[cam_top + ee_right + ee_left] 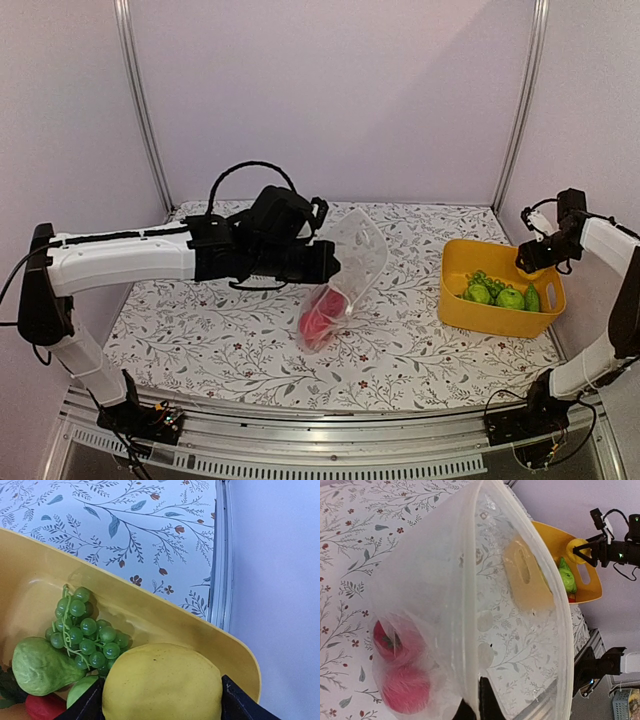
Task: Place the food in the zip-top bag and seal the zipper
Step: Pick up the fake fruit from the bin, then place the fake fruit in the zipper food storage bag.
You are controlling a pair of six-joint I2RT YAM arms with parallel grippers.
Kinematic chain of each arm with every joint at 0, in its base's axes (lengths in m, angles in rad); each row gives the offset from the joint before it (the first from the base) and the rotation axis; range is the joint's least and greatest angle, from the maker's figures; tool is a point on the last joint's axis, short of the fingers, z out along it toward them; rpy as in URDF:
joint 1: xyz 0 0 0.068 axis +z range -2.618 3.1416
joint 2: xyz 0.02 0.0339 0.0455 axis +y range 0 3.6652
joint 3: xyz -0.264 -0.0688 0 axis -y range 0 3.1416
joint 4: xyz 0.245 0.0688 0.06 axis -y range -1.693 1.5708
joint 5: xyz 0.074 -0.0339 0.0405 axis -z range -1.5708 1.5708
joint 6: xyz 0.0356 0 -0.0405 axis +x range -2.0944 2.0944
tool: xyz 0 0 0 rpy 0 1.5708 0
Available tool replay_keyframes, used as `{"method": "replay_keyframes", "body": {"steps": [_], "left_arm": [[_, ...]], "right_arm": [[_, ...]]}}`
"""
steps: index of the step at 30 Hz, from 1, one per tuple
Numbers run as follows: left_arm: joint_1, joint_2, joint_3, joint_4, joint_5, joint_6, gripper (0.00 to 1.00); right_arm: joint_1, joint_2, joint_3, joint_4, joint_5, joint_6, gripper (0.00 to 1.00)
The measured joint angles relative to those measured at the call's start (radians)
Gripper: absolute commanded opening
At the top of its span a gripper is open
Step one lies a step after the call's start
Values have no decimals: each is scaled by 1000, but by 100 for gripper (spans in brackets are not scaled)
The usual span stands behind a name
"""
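The clear zip-top bag (358, 255) stands mouth-up at mid table with two red pieces of food (322, 315) at its bottom. My left gripper (325, 262) is shut on the bag's rim. In the left wrist view the zipper (470, 605) runs down to the black fingers (490, 705). My right gripper (527, 258) hovers over the far right corner of the yellow tub (475, 310). It is shut on a yellow ball (162, 682), with dark pads (240, 700) against both of its sides.
Inside the tub (190, 625) lie a bunch of green grapes (85, 630), a green pear-shaped piece (42, 665) and a red piece (45, 707). The table's right edge rail (220, 580) runs close behind the tub. Flowered cloth (220, 340) covers the table.
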Motion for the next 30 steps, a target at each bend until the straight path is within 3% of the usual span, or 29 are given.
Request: {"method": "replay_keyframes", "body": {"steps": [9, 17, 30], "left_arm": [[0, 29, 27, -2, 0, 13, 0], [0, 48, 42, -2, 4, 15, 0], [0, 66, 74, -25, 4, 18, 0]], "right_arm": [[120, -120, 76, -114, -171, -1, 61], [222, -126, 234, -202, -315, 37, 61], [554, -43, 380, -231, -412, 131, 60]]}}
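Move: My right hand already grips the yellow fruit above the bin's right part. The open mouth of the zip-top bag lies some 43 cm to its left, 8 cm back and 6 cm higher. The bin's middle is about 8 cm left, 3 cm back and 7 cm below; the grapes are roughly 12 cm left, 3 cm ahead and 9 cm down. From my left hand, which pinches the bag's rim, the mouth's middle is about 8 cm right, 1 cm ahead and 3 cm below. I swing my right hand about 26 cm left over the bin towards the bag's mouth, climbing some 15 cm, most of that in the first half before the path flattens and eases back slightly. As it goes, the wrist turns about 40 degrees counter-clockwise and its left side rises; the fingers keep their hold on the yellow fruit. My left hand keeps the bag's rim pinched and edges about 1 cm right. ##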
